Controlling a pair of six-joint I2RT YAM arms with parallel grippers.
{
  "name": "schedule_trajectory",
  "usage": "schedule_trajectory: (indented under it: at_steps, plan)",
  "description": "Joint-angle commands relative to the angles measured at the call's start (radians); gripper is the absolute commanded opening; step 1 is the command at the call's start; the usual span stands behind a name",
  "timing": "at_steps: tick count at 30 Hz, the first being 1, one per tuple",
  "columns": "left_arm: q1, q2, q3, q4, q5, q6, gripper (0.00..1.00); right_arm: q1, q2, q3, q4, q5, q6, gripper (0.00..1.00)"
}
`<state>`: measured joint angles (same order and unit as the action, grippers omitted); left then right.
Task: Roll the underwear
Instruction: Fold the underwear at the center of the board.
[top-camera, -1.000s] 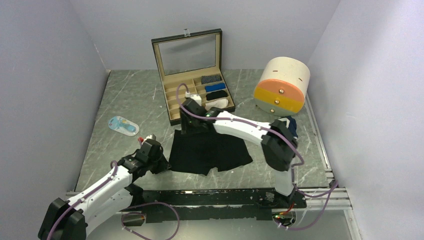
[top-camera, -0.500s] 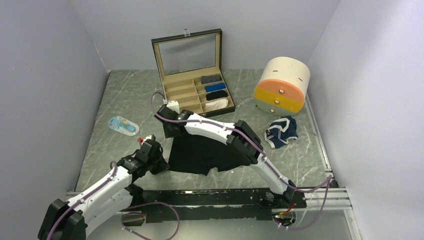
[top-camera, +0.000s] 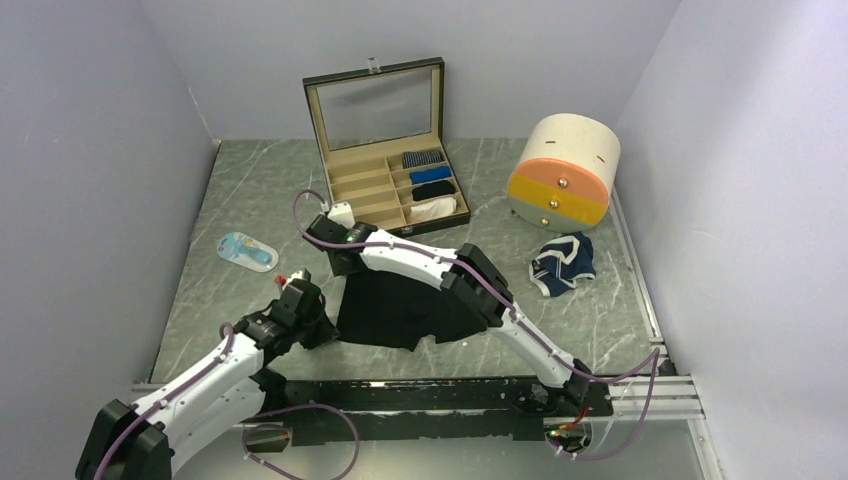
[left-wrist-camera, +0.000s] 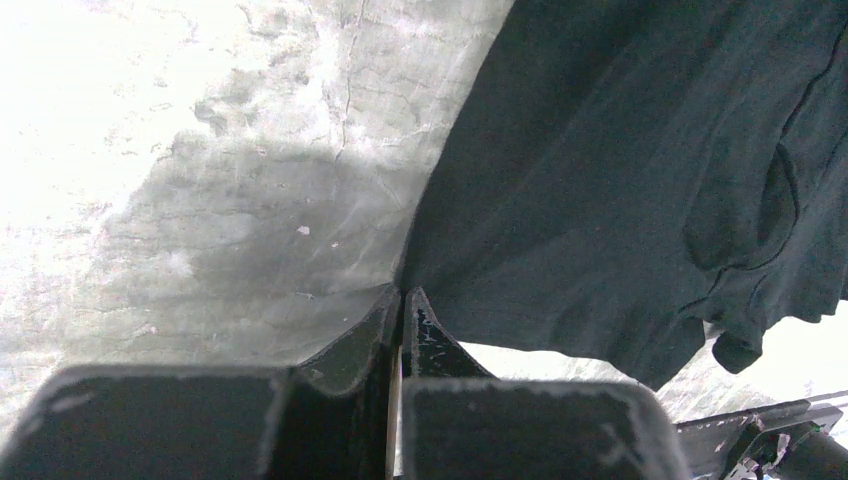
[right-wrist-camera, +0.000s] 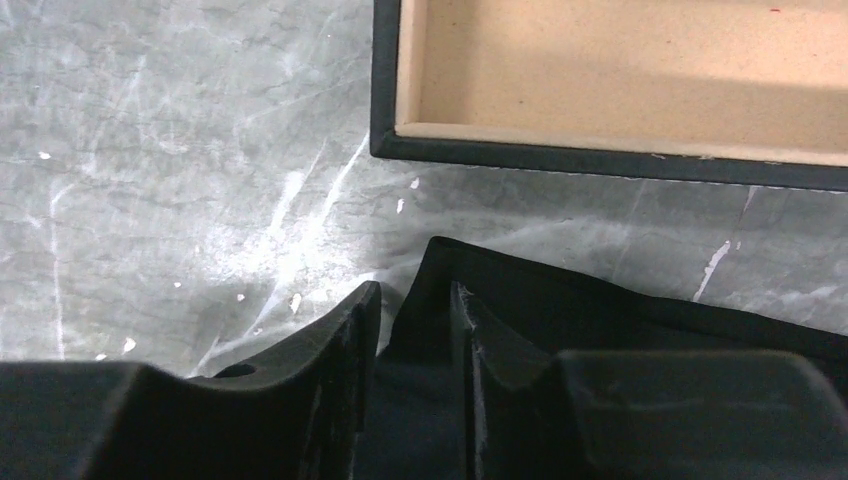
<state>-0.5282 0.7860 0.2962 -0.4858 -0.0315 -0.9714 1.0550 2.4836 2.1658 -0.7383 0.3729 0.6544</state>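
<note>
The black underwear (top-camera: 415, 305) lies spread flat at the table's middle. My left gripper (top-camera: 330, 326) sits at its near-left corner; in the left wrist view the left gripper (left-wrist-camera: 402, 295) is shut, pinching the edge of the black cloth (left-wrist-camera: 620, 170). My right gripper (top-camera: 346, 270) is low over the far-left corner. In the right wrist view the right gripper (right-wrist-camera: 415, 288) stands open, its jaws straddling that corner of the black cloth (right-wrist-camera: 600, 320) with a gap still showing. The navy underwear (top-camera: 563, 263) with white trim lies crumpled to the right, untouched.
An open organiser box (top-camera: 352, 238) stands behind the cloth, its rim (right-wrist-camera: 600, 160) close ahead of the right fingers, with rolled cloth bundles (top-camera: 430, 185) in its right compartments. A round drawer unit (top-camera: 563, 172) is at the back right. A small blue-and-white item (top-camera: 247, 250) lies left.
The right arm has swung left from the cloth's far edge to its far-left corner, jaws narrowing, uncovering the navy underwear. The left gripper has shut on the near-left corner.
</note>
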Motion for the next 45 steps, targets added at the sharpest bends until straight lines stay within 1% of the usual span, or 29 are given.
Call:
schedule_trajectory:
  at_steps: [1,4,6,7,9,10,12,14,16,21,24,31,40,45]
  plan:
    - [-0.004,-0.011,-0.023,-0.009,-0.007,0.004,0.05,0.007,0.041,0.035,-0.035,0.034,-0.016,0.34]
    - [-0.004,-0.017,-0.021,-0.012,-0.007,0.001,0.05,0.013,0.054,0.03,-0.043,0.061,-0.011,0.26]
    - [-0.004,-0.023,-0.015,-0.015,-0.009,-0.001,0.05,0.011,0.063,0.043,-0.053,0.07,-0.015,0.24]
    - [-0.004,-0.026,-0.009,-0.019,-0.011,0.0,0.05,0.012,0.066,0.055,-0.059,0.072,-0.018,0.24]
    - [-0.004,-0.03,0.005,-0.028,-0.011,0.0,0.05,0.011,0.069,0.093,-0.073,0.074,-0.021,0.19]
    - [-0.003,-0.032,0.014,-0.036,-0.013,0.001,0.05,0.01,0.064,0.101,-0.072,0.068,-0.022,0.14]
    - [-0.004,-0.038,0.036,-0.052,-0.022,0.006,0.05,0.008,0.046,0.114,-0.062,0.038,-0.032,0.09]
    - [-0.004,-0.045,0.059,-0.063,-0.028,0.01,0.05,-0.002,0.016,0.116,-0.047,0.0,-0.032,0.06]
    - [-0.004,-0.051,0.082,-0.073,-0.024,0.02,0.05,-0.015,-0.021,0.102,-0.024,-0.043,-0.026,0.0]
    - [-0.003,-0.062,0.14,-0.098,-0.006,0.045,0.05,-0.057,-0.118,0.007,0.059,-0.178,-0.009,0.0]
    - [-0.004,-0.07,0.158,-0.117,-0.009,0.046,0.05,-0.071,-0.15,-0.026,0.074,-0.194,-0.009,0.0]
    - [-0.004,-0.092,0.139,-0.107,0.013,0.039,0.05,-0.091,-0.193,-0.087,0.116,-0.23,-0.016,0.0]
    - [-0.003,-0.096,0.103,-0.107,-0.014,0.001,0.05,-0.088,-0.089,0.004,0.042,-0.225,-0.031,0.0]
    - [-0.004,-0.109,0.106,-0.09,-0.003,0.008,0.05,-0.09,-0.105,-0.001,0.068,-0.244,-0.038,0.0]
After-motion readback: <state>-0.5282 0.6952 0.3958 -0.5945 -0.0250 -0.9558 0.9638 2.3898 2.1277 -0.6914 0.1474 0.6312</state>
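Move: The left hand is already pinching the underwear's near left corner, with the middle of the underwear about 18 cm to its right and 7 cm ahead. The right hand hangs half open over the far left waistband corner, which is about 1 cm ahead and 1 cm below. From the right hand, the box tray's middle is roughly 16 cm ahead and 10 cm right, and the blue packet some 21 cm left and 3 cm ahead. Upward go both hands together, once the right fingers, nearly in place, have closed on the underwear's waistband corner; the left keeps its pinch on the near corner. They rise about 5 cm, edging slightly forward, then sink back about 1 cm, the right wrist tilting some 10 degrees from its starting attitude. ##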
